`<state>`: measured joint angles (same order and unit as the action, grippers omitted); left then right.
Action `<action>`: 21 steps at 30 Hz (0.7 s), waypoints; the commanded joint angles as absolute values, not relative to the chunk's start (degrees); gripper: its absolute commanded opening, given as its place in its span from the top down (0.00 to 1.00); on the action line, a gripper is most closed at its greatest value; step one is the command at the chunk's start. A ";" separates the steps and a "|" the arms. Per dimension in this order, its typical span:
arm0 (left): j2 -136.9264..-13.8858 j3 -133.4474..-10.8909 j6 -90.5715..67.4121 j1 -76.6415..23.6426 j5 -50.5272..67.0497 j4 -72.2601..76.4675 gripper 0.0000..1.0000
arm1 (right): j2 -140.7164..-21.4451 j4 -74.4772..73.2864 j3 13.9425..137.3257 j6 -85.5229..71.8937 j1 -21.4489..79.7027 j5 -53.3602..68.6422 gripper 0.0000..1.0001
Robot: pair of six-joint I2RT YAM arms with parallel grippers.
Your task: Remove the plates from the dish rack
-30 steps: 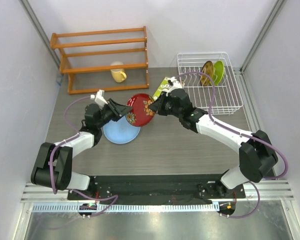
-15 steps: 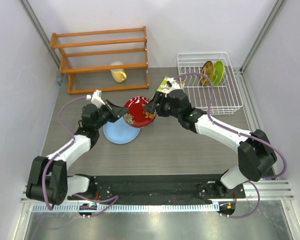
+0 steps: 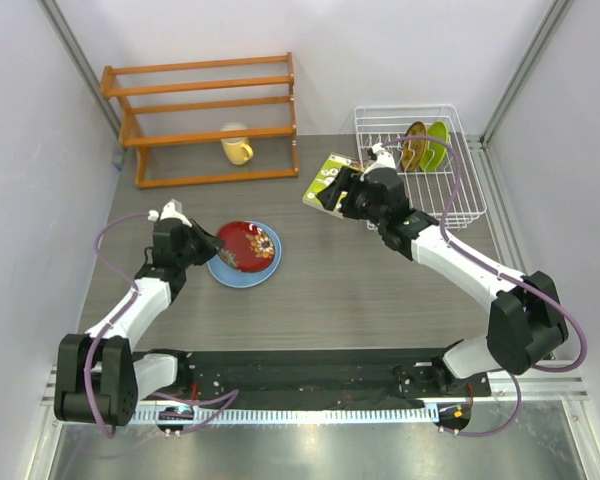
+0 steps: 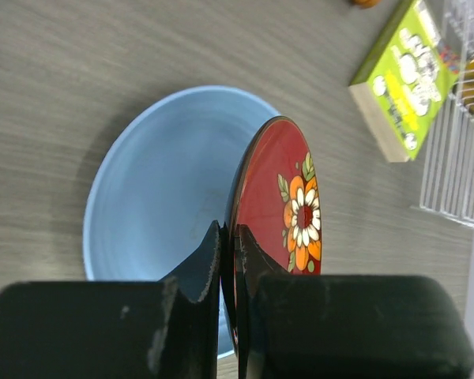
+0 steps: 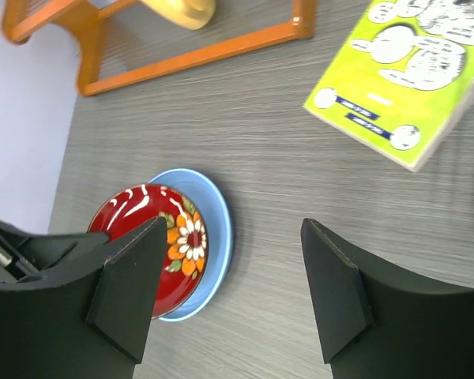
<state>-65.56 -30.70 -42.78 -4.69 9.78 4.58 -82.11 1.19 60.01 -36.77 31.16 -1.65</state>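
Note:
My left gripper (image 3: 213, 246) (image 4: 227, 234) is shut on the near rim of the dark red patterned plate (image 3: 248, 245) (image 4: 278, 197). That plate sits low over the light blue plate (image 3: 261, 274) (image 4: 154, 185) on the table; whether they touch I cannot tell. My right gripper (image 3: 344, 196) (image 5: 233, 229) hangs open and empty above the table, between the red plate (image 5: 146, 237) and the white wire dish rack (image 3: 450, 215). An amber plate (image 3: 413, 146) and a lime green plate (image 3: 437, 143) stand upright in the rack's back part.
A green box (image 3: 323, 180) (image 5: 403, 71) lies just left of the rack, under my right wrist. A yellow mug (image 3: 237, 149) stands by the orange wooden shelf (image 3: 210, 100) at the back left. Walls close in both sides.
The right gripper opened, released the red plate and drew back toward the rack. The left gripper shut on the plate and carried it left and down over the blue plate.

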 commanded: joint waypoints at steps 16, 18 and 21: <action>-75.14 -27.51 -42.10 -4.31 8.44 16.88 0.76 | -77.87 -3.86 59.24 -31.29 23.91 -0.79 0.25; -76.28 -28.47 -41.84 -4.31 8.00 16.09 0.61 | -77.87 -5.09 59.94 -30.07 23.47 -0.79 0.25; -77.34 -29.09 -41.49 -4.31 8.18 15.74 0.54 | -78.13 -6.50 61.17 -28.92 22.77 -1.84 0.25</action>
<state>-76.58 -26.85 -42.74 -4.47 8.71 13.28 -79.96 -4.80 57.95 -31.92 23.51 -1.17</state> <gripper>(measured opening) 0.413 0.748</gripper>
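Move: The left hand already pinches the red plate's rim; the blue plate it is bound for is centred about 5 cm right, 3 cm back and 7 cm below, with the mug some 24 cm ahead and 3 cm right. From the right hand, the brown plate stands roughly 20 cm right, 10 cm ahead and 8 cm lower. The green plate is 6 cm right of the brown one; the book lies 2 cm ahead, 2 cm right, 16 cm below. Left lowers the red plate about 6 cm onto the blue, then opens; right, open, heads 6 cm right rackwards. ##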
